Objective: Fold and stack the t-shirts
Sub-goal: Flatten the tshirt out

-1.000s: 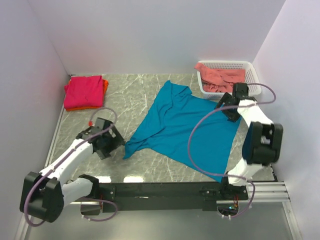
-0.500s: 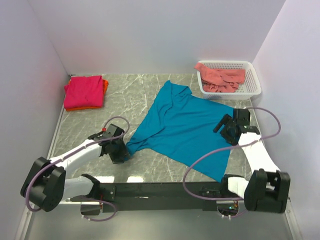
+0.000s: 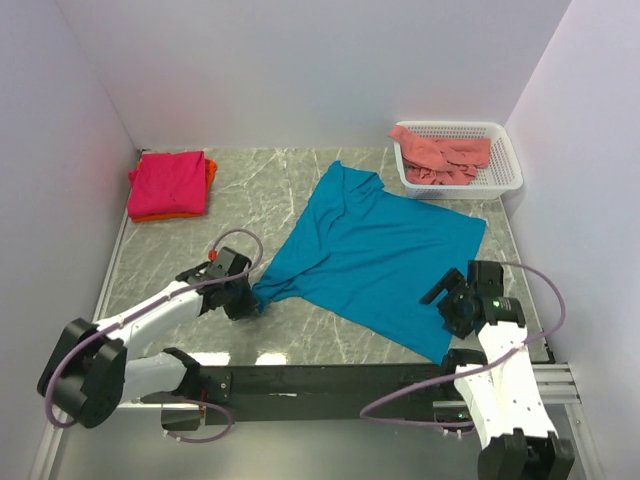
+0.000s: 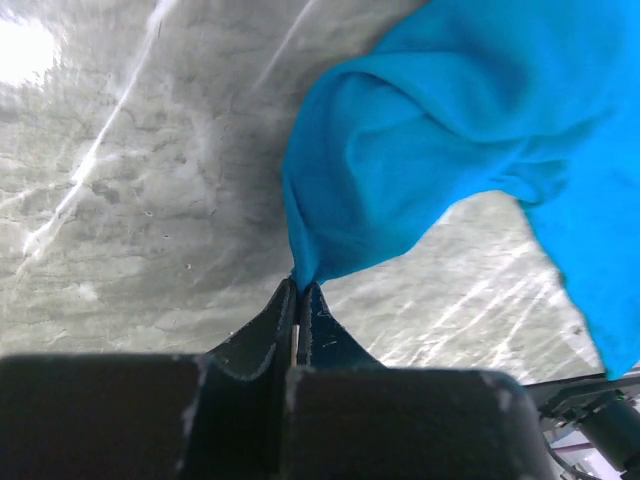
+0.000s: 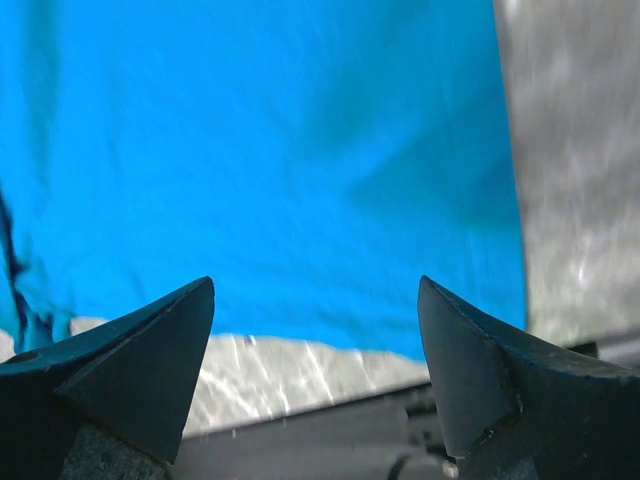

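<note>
The teal-blue t-shirt (image 3: 370, 250) lies spread across the middle of the marble table. My left gripper (image 3: 250, 305) is shut on its near-left corner; in the left wrist view the cloth (image 4: 450, 130) bunches up from between the closed jaws of that gripper (image 4: 300, 287). My right gripper (image 3: 450, 300) is open above the shirt's near-right hem. In the right wrist view, teal cloth (image 5: 270, 150) fills the space beyond that gripper (image 5: 315, 285), which holds nothing. A folded magenta-pink shirt (image 3: 168, 182) rests on an orange one (image 3: 209, 168) at the far left. A salmon-pink shirt (image 3: 440, 155) lies crumpled in the basket.
The white mesh basket (image 3: 508, 150) stands in the far right corner. White walls close in the table on the left, back and right. The black rail (image 3: 330, 380) carrying both arm bases runs along the near edge.
The left gripper moved right to the shirt's near-left corner and closed on it. The right arm swung from beside the basket down to the shirt's near-right hem, staying open.
</note>
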Controlling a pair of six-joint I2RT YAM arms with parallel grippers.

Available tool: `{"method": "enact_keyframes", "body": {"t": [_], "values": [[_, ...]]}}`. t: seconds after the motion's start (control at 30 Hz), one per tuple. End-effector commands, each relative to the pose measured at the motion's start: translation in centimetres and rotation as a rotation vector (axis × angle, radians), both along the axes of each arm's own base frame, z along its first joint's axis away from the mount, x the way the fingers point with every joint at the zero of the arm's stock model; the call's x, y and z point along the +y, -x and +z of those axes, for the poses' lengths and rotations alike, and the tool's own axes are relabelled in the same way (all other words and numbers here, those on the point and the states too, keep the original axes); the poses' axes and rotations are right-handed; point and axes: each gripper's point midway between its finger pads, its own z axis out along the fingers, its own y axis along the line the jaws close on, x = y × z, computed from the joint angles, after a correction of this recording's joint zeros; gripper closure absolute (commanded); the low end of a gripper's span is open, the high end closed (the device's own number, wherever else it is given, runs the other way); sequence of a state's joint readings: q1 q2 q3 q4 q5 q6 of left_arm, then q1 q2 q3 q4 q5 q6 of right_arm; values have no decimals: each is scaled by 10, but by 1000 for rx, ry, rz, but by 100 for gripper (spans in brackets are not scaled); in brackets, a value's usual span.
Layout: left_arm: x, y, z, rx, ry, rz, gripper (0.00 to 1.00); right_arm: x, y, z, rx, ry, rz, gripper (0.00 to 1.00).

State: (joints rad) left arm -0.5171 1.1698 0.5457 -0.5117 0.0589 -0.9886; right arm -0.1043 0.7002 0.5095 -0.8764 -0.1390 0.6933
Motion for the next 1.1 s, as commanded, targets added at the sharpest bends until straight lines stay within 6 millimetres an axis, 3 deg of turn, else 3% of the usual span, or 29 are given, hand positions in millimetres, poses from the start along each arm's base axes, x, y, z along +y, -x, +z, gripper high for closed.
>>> {"method": "enact_keyframes", "body": {"t": [0.0, 0.07, 0.13, 0.27, 0.33, 0.43, 0.5, 0.63, 0.7, 0.73, 0.8, 0.93, 1.07], "values": [[0, -15, 17, -96, 3, 9, 99, 15, 37, -11, 133, -79, -13, 11], [1, -16, 19, -101, -2, 18, 99, 20, 46, -22, 185, -98, 3, 11], [8, -17, 17, -103, -31, 55, 99, 17, 43, -30, 194, -77, 14, 11], [25, -18, 11, -86, -97, 153, 99, 8, 5, -31, 134, -19, 24, 11], [43, -14, 5, -42, -160, 235, 99, 8, -4, -31, 133, 0, 41, 12], [74, -21, 0, -9, -216, 363, 99, 26, -24, -32, 147, 46, 131, 12], [85, -27, -2, 8, -190, 417, 99, 49, -40, -30, 119, 62, 215, 12], [125, -43, -1, 0, -165, 598, 100, 90, -91, -30, 90, 66, 313, 12], [154, -44, 4, 1, -221, 713, 99, 106, -112, -27, 65, 89, 355, 12], [165, -43, 6, 4, -237, 747, 99, 115, -132, -25, 54, 97, 366, 12], [181, -41, 14, -3, -267, 812, 99, 127, -151, -22, 42, 112, 407, 12], [190, -34, 20, -14, -285, 887, 100, 156, -210, -20, -19, 126, 459, 12], [190, -34, 29, -53, -268, 889, 99, 178, -250, -30, 8, 132, 512, 11]]}}
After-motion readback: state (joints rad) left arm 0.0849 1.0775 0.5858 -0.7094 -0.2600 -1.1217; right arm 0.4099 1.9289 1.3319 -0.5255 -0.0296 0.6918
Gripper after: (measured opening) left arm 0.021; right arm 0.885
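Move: The shirt's left end is already pinched in the left hand; the bare table it is taken to lies about 18 cm to the left and 3 cm ahead, some 2 cm below, with the red stack roughly 31 cm ahead and 24 cm left. From the open right hand, the shirt's creased far edge is about 33 cm ahead, 20 cm left and 6 cm lower; the basket stands some 41 cm ahead and 10 cm right, the shirt's near-right corner about 12 cm back, straight below. The pinched shirt end is dragged some 18 cm left and slightly forward, low over the table, the left hand staying shut and turning nearly 50 degrees counter-clockwise. The right hand, wide open, first dips back about 4 cm, sinking as much, then sweeps some 25 cm forward and 15 cm left, low over the shirt towards its creased far edge, turning counter-clockwise; whether it touches cloth can't be seen. ##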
